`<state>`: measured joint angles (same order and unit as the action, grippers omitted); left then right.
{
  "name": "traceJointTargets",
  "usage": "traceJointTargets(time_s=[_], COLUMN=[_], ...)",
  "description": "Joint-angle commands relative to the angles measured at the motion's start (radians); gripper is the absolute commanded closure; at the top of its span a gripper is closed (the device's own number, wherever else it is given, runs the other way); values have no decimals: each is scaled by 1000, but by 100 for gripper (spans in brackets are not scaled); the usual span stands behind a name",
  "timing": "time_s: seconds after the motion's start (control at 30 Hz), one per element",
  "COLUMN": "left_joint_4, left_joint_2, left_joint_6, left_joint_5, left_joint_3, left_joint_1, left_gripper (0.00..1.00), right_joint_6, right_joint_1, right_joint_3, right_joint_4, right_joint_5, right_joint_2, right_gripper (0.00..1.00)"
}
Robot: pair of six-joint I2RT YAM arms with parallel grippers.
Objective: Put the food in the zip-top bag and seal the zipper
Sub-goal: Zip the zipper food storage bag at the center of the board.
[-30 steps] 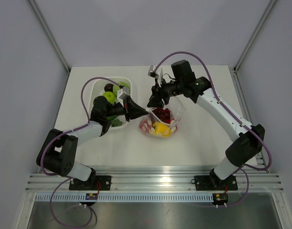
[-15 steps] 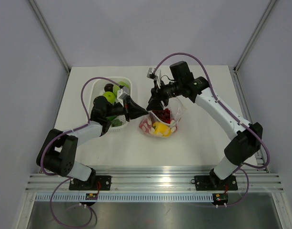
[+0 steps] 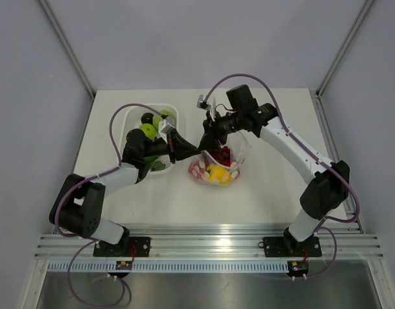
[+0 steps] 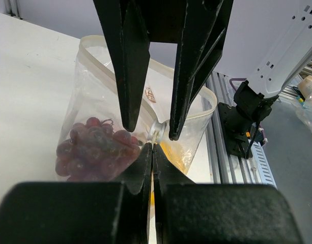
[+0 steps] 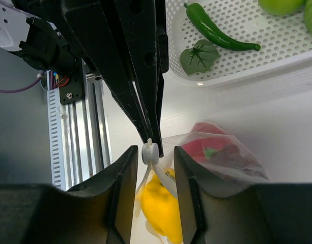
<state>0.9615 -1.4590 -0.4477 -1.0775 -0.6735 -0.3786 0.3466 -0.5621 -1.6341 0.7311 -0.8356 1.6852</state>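
The zip-top bag (image 3: 218,165) stands open on the table with a yellow piece (image 3: 216,172), a red piece (image 3: 220,154) and a dark grape bunch (image 4: 94,148) of the food inside. My left gripper (image 3: 198,152) is shut on the bag's left corner, just below the white slider (image 5: 150,151) of the zipper (image 4: 89,48). My right gripper (image 5: 153,161) hangs open above that corner. The slider sits between its two fingers (image 5: 126,170), close to the left one and clear of the other.
A white slotted basket (image 3: 175,113) stands left of the bag, holding a green apple (image 3: 147,131), a green pepper (image 5: 219,34) and other pieces. The aluminium rail (image 3: 210,244) runs along the table's near edge.
My right gripper has shifted a little left and down onto the bag's corner, and its jaws have narrowed around the slider. The left gripper and the bag have stayed put.
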Motion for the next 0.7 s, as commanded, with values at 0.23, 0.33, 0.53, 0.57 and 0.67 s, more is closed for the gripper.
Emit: traceJointTargets(time_s=[0.23, 0.33, 0.53, 0.57, 0.67], left_joint_4=[28, 28, 11, 2, -76], left_joint_2=[29, 29, 25, 20, 6], left_joint_6=[18, 17, 11, 7, 4], left_joint_5=[1, -1, -9, -13, -25], left_joint_3=[-49, -51, -66, -70, -109], left_joint_1=[-2, -2, -2, -2, -2], left_gripper=[100, 100, 100, 100, 100], right_joint_6=[14, 8, -15, -20, -31], right_joint_1=[-5, -7, -27, -28, -30], right_joint_3=[-6, -6, 23, 31, 69], right_joint_4=[-4, -9, -53, -74, -107], right_joint_5=[-37, -33, 42, 67, 110], right_joint_2=[5, 11, -14, -24, -62], right_gripper=[69, 73, 90, 92, 98])
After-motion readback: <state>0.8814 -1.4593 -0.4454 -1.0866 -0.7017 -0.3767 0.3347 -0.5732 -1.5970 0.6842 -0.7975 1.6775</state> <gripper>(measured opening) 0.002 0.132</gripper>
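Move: The zipper's white slider already stands between the right hand's half-open fingers, practically at the hand point, and it is only about 1 cm to the right of the left hand's shut tips, which hold the zipper end. From the right hand the yellow pepper in the open bag is some 7 cm to the right, level fore and aft, and about 15 cm below; the grapes are roughly 7 cm ahead, 8 cm to the right and 14 cm below. The right hand stays almost in place around the slider and steadily draws its fingers together from nearly half open to almost shut, pinching the slider between the pads and, only at the very end, easing down by barely 1 cm. The left hand holds still beside it, keeping its shut fingers on the zipper end so the strip stays put, with no more than a few degrees of tilt as the grip closes. ##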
